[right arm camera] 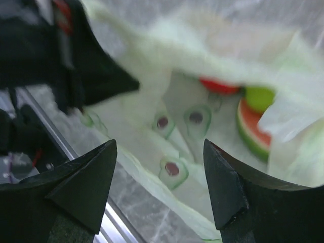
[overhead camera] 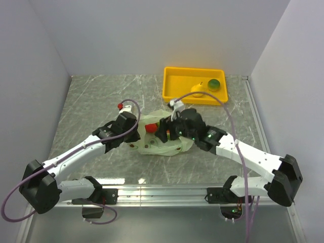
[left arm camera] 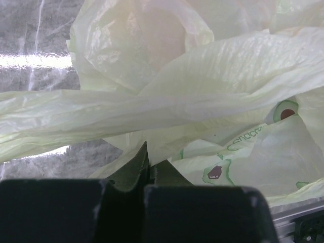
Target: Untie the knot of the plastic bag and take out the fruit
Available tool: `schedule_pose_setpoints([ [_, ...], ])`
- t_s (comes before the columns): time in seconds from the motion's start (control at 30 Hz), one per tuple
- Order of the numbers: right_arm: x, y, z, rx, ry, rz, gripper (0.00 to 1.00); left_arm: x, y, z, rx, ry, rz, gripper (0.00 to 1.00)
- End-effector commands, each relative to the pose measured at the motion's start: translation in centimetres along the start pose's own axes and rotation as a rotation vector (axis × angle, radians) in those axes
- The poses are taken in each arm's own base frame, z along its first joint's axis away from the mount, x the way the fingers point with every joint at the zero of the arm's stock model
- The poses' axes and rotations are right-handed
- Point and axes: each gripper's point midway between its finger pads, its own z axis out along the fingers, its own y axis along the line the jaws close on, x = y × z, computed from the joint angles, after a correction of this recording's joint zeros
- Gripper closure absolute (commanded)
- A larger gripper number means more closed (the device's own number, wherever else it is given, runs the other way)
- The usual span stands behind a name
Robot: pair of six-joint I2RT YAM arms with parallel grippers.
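Note:
The pale green plastic bag (overhead camera: 167, 144) lies crumpled mid-table between both arms, its mouth open. No knot shows. My left gripper (left arm camera: 148, 152) is shut, its tips pinching bag film (left arm camera: 167, 86) at the bag's left edge. Over the bag's mouth my right gripper (right arm camera: 159, 147) hangs open with nothing between its fingers. Fruit lies inside the bag: a red piece (right arm camera: 217, 85), a green one (right arm camera: 259, 97) and a red slice with a green rim (right arm camera: 250, 132). From above, a red piece (overhead camera: 150, 128) shows beside the right gripper (overhead camera: 163, 132).
A yellow tray (overhead camera: 172, 83) stands at the back right, holding a yellow pear (overhead camera: 198, 90) and a green round fruit (overhead camera: 214, 83). White walls enclose the table on three sides. A metal rail (overhead camera: 162, 191) runs along the near edge.

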Motion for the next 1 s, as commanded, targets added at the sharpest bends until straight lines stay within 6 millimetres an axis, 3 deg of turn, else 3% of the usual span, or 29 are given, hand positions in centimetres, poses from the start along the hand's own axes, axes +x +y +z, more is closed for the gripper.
schedule_pose_setpoints([
  [0.0, 4.1, -1.5, 1.1, 0.083, 0.073, 0.055, 0.25, -2.0, -1.4, -1.2, 0.054, -0.064, -0.014, 0.99],
  [0.17, 6.3, -6.5, 2.7, 0.284, 0.114, 0.083, 0.25, -1.7, -1.7, -1.6, 0.086, -0.058, -0.031, 1.0],
  [0.37, 4.0, -11.7, 3.7, 0.498, 0.089, 0.088, 0.23, -1.8, -2.0, -1.9, 0.098, -0.051, -0.028, 1.0],
  [0.53, 2.6, -12.5, 5.0, 0.519, 0.084, 0.032, 0.2, -1.5, -2.2, -1.7, 0.113, -0.041, -0.028, 0.99],
  [0.63, 2.9, -14.5, 5.4, 0.615, 0.096, 0.063, 0.19, -1.0, -2.3, -1.4, 0.119, -0.025, -0.036, 1.0],
  [0.7, 2.0, -13.8, 5.9, 0.577, 0.073, 0.055, 0.2, -0.8, -2.2, -1.1, 0.112, -0.021, -0.045, 0.99],
  [0.73, 1.9, -11.6, 6.6, 0.473, 0.075, 0.048, 0.21, -0.4, -2.0, -1.0, 0.104, -0.018, -0.057, 0.99],
  [0.83, 1.1, -7.4, 7.0, 0.302, 0.027, 0.021, 0.22, 0.2, -0.9, -0.5, 0.067, -0.023, -0.085, 0.99],
  [0.97, 3.0, -4.6, 8.7, 0.195, 0.069, 0.053, 0.23, 0.7, 0.0, -0.2, 0.037, -0.037, -0.13, 0.99],
])
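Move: The red fruit in the bag lies about 10 cm ahead of the right hand, 5 cm to its left and 18 cm below. At similar depth, the green fruit is some 12 cm straight ahead of that hand, and the watermelon slice about 8 cm ahead and 3 cm to its right. From the left hand, the red fruit is roughly 8 cm ahead, 6 cm to the right and 9 cm below. The right hand's wide-open fingertips come in at the bag's rim and tuck under it. The hand drops about 12 cm while going forward and right, turning some 25 degrees clockwise, then swings back left nearly 5 cm with part of that turn undone, ending nearer the red fruit. The left hand keeps its pinch on the bag, rising slightly, then sinking about 2 cm. ##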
